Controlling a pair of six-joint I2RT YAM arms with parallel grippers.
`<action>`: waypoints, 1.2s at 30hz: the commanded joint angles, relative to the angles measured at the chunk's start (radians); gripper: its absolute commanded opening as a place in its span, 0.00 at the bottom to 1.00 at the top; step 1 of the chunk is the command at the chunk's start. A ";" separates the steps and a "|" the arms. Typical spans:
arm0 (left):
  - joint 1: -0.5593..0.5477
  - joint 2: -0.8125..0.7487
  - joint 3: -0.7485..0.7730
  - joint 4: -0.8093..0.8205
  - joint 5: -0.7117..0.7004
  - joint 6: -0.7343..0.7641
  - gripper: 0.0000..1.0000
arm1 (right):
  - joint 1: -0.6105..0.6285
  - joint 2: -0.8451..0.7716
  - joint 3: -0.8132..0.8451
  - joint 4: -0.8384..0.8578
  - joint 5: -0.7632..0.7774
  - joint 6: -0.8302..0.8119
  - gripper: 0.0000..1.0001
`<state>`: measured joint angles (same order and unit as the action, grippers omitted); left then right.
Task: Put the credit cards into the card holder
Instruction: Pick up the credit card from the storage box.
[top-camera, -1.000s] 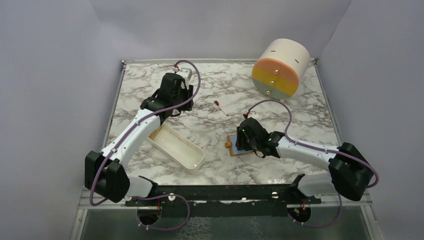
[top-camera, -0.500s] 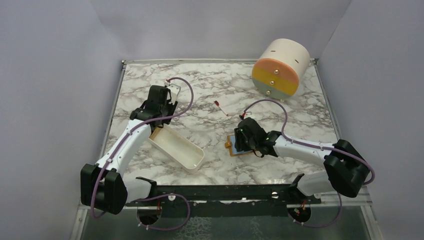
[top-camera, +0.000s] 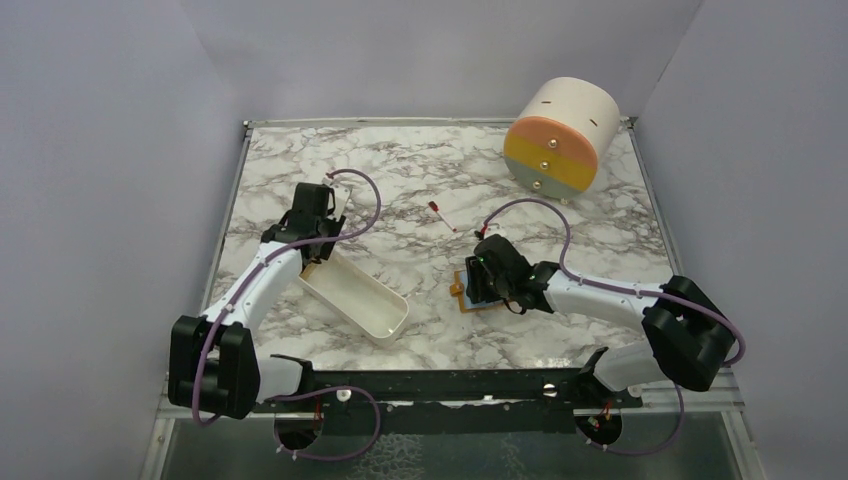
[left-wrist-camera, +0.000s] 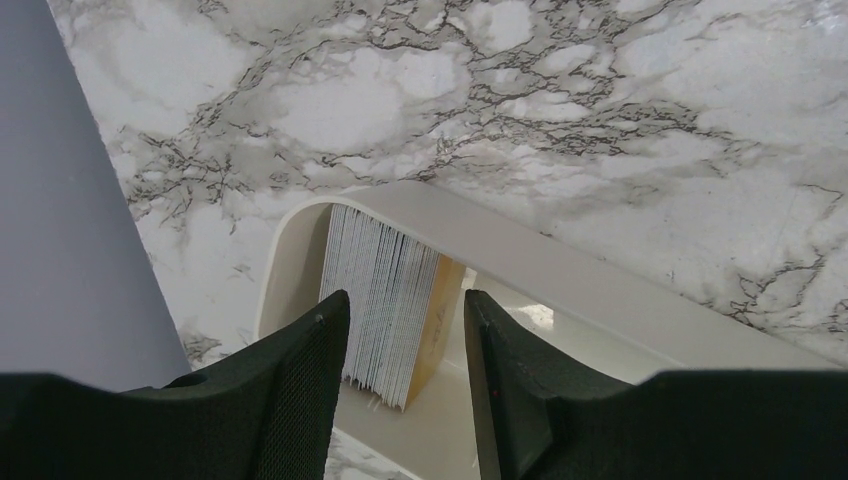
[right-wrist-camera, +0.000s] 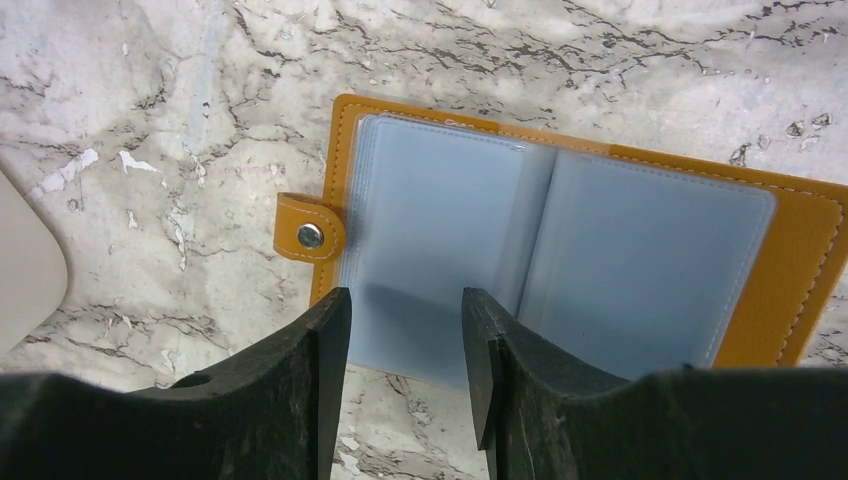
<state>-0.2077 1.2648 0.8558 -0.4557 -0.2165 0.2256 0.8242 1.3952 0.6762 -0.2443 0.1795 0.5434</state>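
Note:
The credit cards (left-wrist-camera: 388, 290) stand on edge as a thick stack at one end of the white tray (left-wrist-camera: 560, 275), with a golden face on the stack's right side. My left gripper (left-wrist-camera: 405, 300) hovers over that stack, open, a finger on each side and a gap at the right one only. The card holder (right-wrist-camera: 790, 240) lies open flat on the marble, orange outside with blue-grey sleeves (right-wrist-camera: 440, 230) and a snap stud (right-wrist-camera: 310, 236) on its left tab. My right gripper (right-wrist-camera: 406, 295) is open over the holder's near left page and holds nothing. In the top view it (top-camera: 487, 282) covers most of the holder (top-camera: 461, 293).
The white tray (top-camera: 358, 297) lies slantwise at the left front, with my left gripper (top-camera: 320, 248) at its far end. A small red-and-white stick (top-camera: 441, 215) lies mid-table. A big cream-orange drum (top-camera: 558, 135) sits at the far right corner. Grey walls enclose the table.
My left arm has swung back from the far middle of the table to the tray's far end, and its jaws have widened a little. The right arm has barely moved.

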 joint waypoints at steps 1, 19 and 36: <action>0.009 -0.035 -0.039 0.042 -0.054 0.029 0.48 | -0.003 -0.013 -0.008 0.038 -0.034 -0.011 0.45; 0.011 -0.021 -0.138 0.165 -0.115 0.063 0.52 | -0.003 -0.076 -0.004 0.001 -0.023 -0.026 0.45; 0.011 0.057 -0.142 0.175 -0.139 0.074 0.49 | -0.004 -0.096 -0.002 -0.012 -0.013 -0.028 0.45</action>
<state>-0.2028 1.3117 0.6941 -0.2760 -0.3244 0.2935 0.8242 1.3281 0.6750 -0.2470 0.1631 0.5259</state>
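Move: About 4 cm to the left hand's left, 1 cm nearer the base and 7 cm below, the credit cards stand as a tight upright stack in the storage box's far-left end. The orange divider closing the stack's open side is some 1 cm left, 1 cm back and 7 cm down from this hand; the storage box's middle is about 6 cm right, 8 cm back, 8 cm down. From the right hand the cards are roughly 33 cm left, 9 cm ahead, nearly level. Sinking about 4.5 cm and easing some 2.5 cm left, the left hand comes down to the card stack in two stages with a short halt between, its half-open fingers keeping their gap, one over the cards and the other on the far side of the divider. The wrist rolls slightly, left side up. Meanwhile the right hand, still open, rises about 2 cm above the card holder. ##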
